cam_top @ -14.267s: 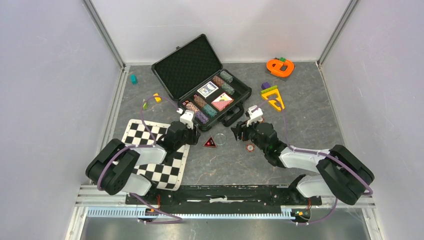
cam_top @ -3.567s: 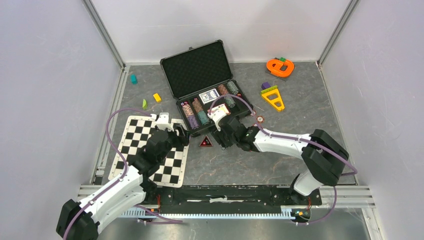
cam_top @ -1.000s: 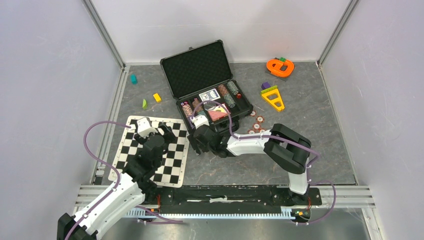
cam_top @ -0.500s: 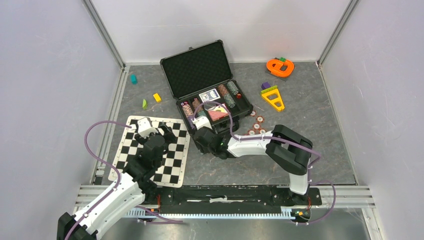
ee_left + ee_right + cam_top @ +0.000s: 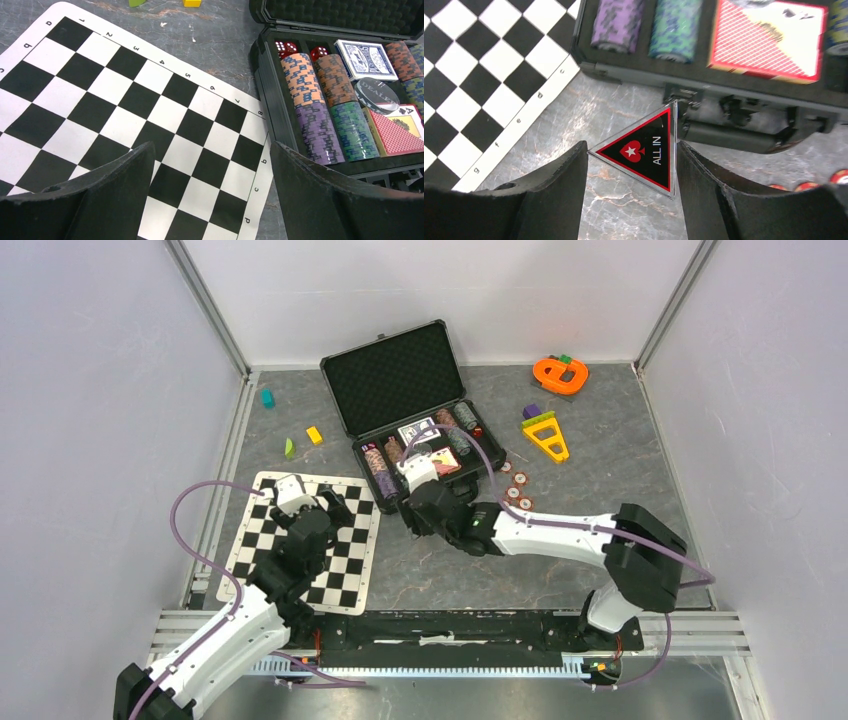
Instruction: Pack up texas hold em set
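The black briefcase (image 5: 393,377) lies open at the back, holding coloured chip stacks (image 5: 312,100), a blue card deck (image 5: 367,59), a red deck (image 5: 769,40), red dice (image 5: 286,47) and a clear dealer button (image 5: 374,90). My right gripper (image 5: 631,150) is shut on a black-and-red triangular "ALL IN" token (image 5: 644,150), just in front of the case's handle (image 5: 729,135) and above the table. Several red-white chips (image 5: 512,492) lie loose right of the case. My left gripper (image 5: 212,155) hangs open over the checkered mat, with nothing between its fingers.
The black-white checkered mat (image 5: 300,540) lies left of the case. An orange toy (image 5: 560,373) and a yellow triangular toy (image 5: 545,435) sit at the back right. Small teal (image 5: 267,397), yellow (image 5: 314,434) and green (image 5: 289,448) blocks lie at the back left.
My right gripper has closed on the triangular token and carried it up. The left arm has moved up and to the left.
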`<state>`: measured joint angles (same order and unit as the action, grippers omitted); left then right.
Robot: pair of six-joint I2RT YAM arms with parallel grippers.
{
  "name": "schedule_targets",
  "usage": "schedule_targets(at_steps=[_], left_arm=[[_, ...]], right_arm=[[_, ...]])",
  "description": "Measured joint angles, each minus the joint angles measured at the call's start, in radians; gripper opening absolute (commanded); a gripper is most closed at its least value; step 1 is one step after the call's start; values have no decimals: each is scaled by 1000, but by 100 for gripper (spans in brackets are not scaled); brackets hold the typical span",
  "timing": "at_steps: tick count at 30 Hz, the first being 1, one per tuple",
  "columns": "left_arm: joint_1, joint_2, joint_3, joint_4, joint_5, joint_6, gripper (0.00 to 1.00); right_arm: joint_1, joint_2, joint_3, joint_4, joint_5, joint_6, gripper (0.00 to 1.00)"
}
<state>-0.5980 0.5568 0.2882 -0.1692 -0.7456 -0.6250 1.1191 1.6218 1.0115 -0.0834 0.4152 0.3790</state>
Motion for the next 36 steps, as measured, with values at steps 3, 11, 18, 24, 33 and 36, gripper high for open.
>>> schedule_targets(at_steps=[3,11,18,24,33,36], left_arm=[[0,2,0,0,8,0,90],[0,8,0,7,18,0,90],[0,16,0,14,23,0,90],[0,21,0,15,23,0,90],[0,35,0,23,48,1,90],[0,46,0,35,86,12,90]], right_arm=[[-42,-36,12,-8,3,-35,54],[-264,39,202,-24,-37,-104,57],[-357,253,475,-76,-70,-143,98],[-380,250,480,-134,-43,-157,98],[-547,-161,19,-92,-35,-197,97],[-604,-262,-123,-35,-40,-233,92]])
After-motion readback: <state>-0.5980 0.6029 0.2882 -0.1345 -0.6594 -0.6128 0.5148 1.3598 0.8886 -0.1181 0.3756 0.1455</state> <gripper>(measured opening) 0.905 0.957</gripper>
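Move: The right hand still pinches the All In triangle; its spot in the open case lies about 17 cm ahead, 5 cm right and 6 cm lower. From the hand, the clear disc is about 14 cm ahead and 2 cm right, the red card deck 12 cm ahead and 5 cm right, and the white card deck 19 cm ahead and 2 cm right. From the left hand the spot is roughly 16 cm ahead, 25 cm right and 7 cm lower. The right hand rises forward some 19 cm over the case, lets go of the triangle, then swings 19 cm right. ##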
